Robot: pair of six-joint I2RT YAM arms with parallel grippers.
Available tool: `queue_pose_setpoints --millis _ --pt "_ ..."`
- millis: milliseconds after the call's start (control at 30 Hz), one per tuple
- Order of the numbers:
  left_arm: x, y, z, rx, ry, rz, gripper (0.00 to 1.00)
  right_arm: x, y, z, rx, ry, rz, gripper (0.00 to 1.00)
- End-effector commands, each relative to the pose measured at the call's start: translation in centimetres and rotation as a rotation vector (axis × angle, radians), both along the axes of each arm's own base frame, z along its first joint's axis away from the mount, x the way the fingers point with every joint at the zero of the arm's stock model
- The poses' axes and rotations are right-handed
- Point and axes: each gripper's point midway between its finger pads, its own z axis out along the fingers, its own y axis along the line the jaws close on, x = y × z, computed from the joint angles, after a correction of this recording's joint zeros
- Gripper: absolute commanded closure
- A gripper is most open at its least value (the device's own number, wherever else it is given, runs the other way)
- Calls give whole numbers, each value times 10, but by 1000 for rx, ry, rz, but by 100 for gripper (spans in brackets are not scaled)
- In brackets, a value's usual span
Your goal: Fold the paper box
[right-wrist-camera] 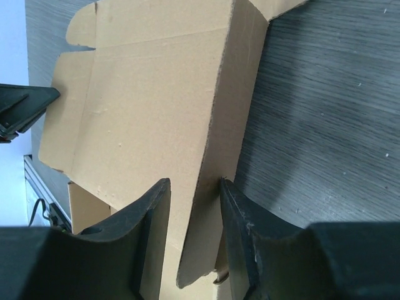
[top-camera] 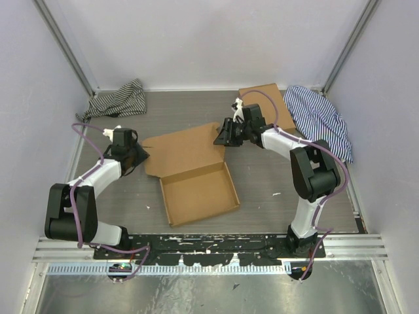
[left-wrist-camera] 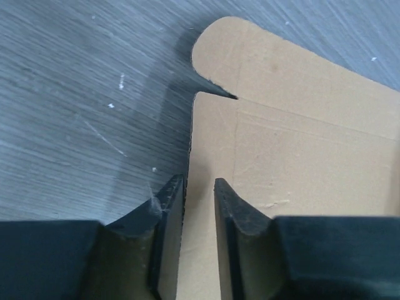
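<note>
The paper box lies in the middle of the table, a shallow brown tray with its lid panel laid back behind it. My left gripper is at the lid's left edge. In the left wrist view its jaws stand apart, with the lid's edge running in beside the left finger. My right gripper is at the lid's right side. A side flap stands between its fingers. The flap touches the right finger and is clear of the other.
A smaller flat brown cardboard piece lies at the back right, partly under the right arm. One striped cloth is bunched at the back left and another at the right. Walls close in the table on three sides.
</note>
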Motion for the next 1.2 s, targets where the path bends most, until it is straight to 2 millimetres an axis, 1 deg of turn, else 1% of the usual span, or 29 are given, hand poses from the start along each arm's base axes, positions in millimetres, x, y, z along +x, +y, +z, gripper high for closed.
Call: queue_pose_setpoints --millis 0,133,200,233,300,433,533,633,733,767,833,867,1000,1167 --pt "17 -16 19 -81 -86 -36 70 7 4 40 12 -110 18 57" --pt "21 -21 20 -93 -76 -63 83 10 0 27 -79 -89 -12 57" --pt "22 -22 22 -83 -73 -86 95 13 -4 20 -143 -84 -41 57" --pt "22 -22 23 -77 -67 -98 99 14 -6 16 -178 -80 -55 57" --pt "22 -22 26 -56 -55 -123 100 15 -8 9 -222 -75 -72 57" --pt "22 -22 36 -13 -49 -174 100 15 -15 3 -270 -68 -105 58" --pt "21 -24 48 35 -75 -226 100 14 -19 3 -285 -74 -117 57" --pt "17 -32 61 97 -120 -294 100 13 -23 6 -299 -87 -121 57" --pt "10 -46 80 144 -210 -367 100 13 -25 12 -307 -103 -121 55" --pt "9 -52 89 156 -267 -390 100 13 -25 13 -307 -108 -117 55" --pt "0 -57 99 164 -344 -413 100 12 -26 17 -309 -119 -113 53" --pt "-1 -57 107 163 -399 -409 100 13 -27 20 -311 -125 -115 53" --pt "-18 -55 123 165 -539 -413 100 15 -32 31 -338 -154 -117 53" --pt "-38 -52 139 163 -650 -410 100 18 -38 55 -342 -204 -116 54"
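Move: The left edge of the box's lid already runs between the left hand's parted fingers, its middle about 1 cm to their right; the lid's centre is some 11 cm right and about level ahead, the open tray some 17 cm right and 12 cm back. At the right hand, the lid's right flap is right at the fingers, about 1 cm below, with the tray roughly 16 cm back and 6 cm left, 7 cm lower. The left hand shuts its half-open fingers on the lid's left edge while edging right and slightly forward, then, keeping that pinch, raises the edge about 11 cm, at first forward, then swinging back and right over the lid as the fingers tip up some 30 degrees and turn clockwise. Meanwhile the right hand, fingers still parted astride the right flap, draws about 4 cm to its right and slightly down, rolling some 20 degrees so that its left side drops. ##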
